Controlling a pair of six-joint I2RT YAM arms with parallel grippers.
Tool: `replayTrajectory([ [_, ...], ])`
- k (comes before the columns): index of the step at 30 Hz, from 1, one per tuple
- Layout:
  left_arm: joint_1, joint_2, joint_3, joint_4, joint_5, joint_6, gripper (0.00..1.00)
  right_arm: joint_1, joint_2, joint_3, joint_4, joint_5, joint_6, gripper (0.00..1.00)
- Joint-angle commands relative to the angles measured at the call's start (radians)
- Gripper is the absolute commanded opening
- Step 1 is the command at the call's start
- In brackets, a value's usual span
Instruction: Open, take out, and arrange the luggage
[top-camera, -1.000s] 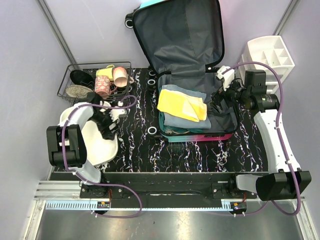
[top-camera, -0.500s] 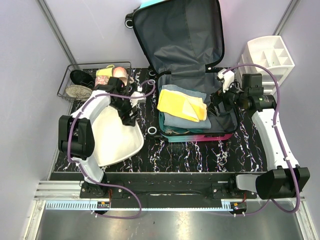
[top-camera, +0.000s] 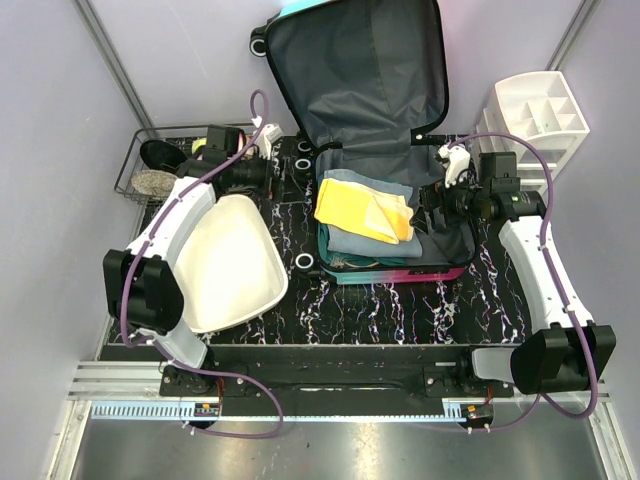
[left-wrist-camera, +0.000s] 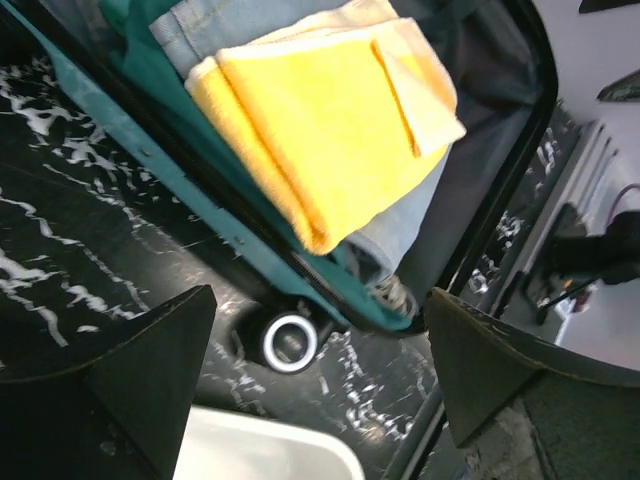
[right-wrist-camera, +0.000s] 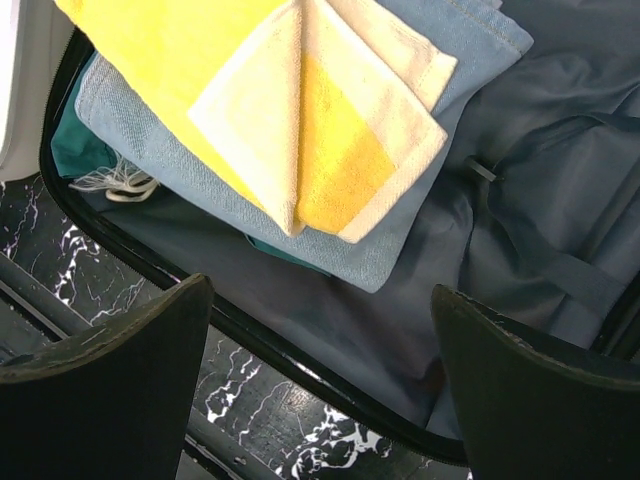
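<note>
The luggage (top-camera: 360, 70) lies open, its dark grey lined lid leaning up at the back. In its base a folded yellow towel (top-camera: 362, 210) lies on blue-grey denim and teal cloth. My left gripper (top-camera: 288, 171) hangs open just left of the case with nothing between its fingers. In the left wrist view the towel (left-wrist-camera: 320, 120) and the teal rim (left-wrist-camera: 200, 200) lie ahead, with a black wheel (left-wrist-camera: 290, 340) below. My right gripper (top-camera: 431, 206) hangs open over the case's right side. In the right wrist view it hovers empty above the lining (right-wrist-camera: 540, 200), beside the towel (right-wrist-camera: 290, 110).
A white tub (top-camera: 225, 262) lies on the black marbled table, left of the case. A wire basket (top-camera: 135, 165) with cups and dishes stands at the far left. A white drawer organizer (top-camera: 535, 112) stands at the back right. The tub's corner (left-wrist-camera: 270, 450) shows beneath the left gripper.
My left arm has swung from over the white tub back and right to the suitcase's left side. The right arm has shifted only slightly.
</note>
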Motion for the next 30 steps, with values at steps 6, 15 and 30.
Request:
replayTrajectory([
  [6,-0.105,0.082,-0.027,0.209,-0.144,-0.368,0.84,-0.002,-0.026,-0.007,0.031,0.051,0.055,1.0],
  [15,-0.174,0.176,-0.029,0.225,-0.21,-0.394,0.78,-0.005,-0.032,-0.011,0.028,0.063,0.041,1.0],
  [30,-0.213,0.184,0.043,0.261,-0.215,-0.32,0.25,-0.005,-0.04,-0.013,0.022,0.074,0.03,1.0],
])
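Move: The yellow towel's middle lies about 18 cm to the left hand's right, 1 cm farther out and 8 cm below; its near left end is only some 9 cm to the right. The folded jeans lie under it, about 20 cm to the hand's right and 10 cm down. The white tray sits 12 cm back, 11 cm left and 20 cm below. From the right hand the towel is roughly 12 cm left, 4 cm ahead and 8 cm lower. The yellow towel's left end is what the left hand goes for: it swings about 8 cm to the right over the luggage's side and sinks another 8 cm, turning some 15 degrees as it goes. Once down, it edges on to the right while the wide-open fingers close to under half, coming to either side of the towel's end to pinch it. ##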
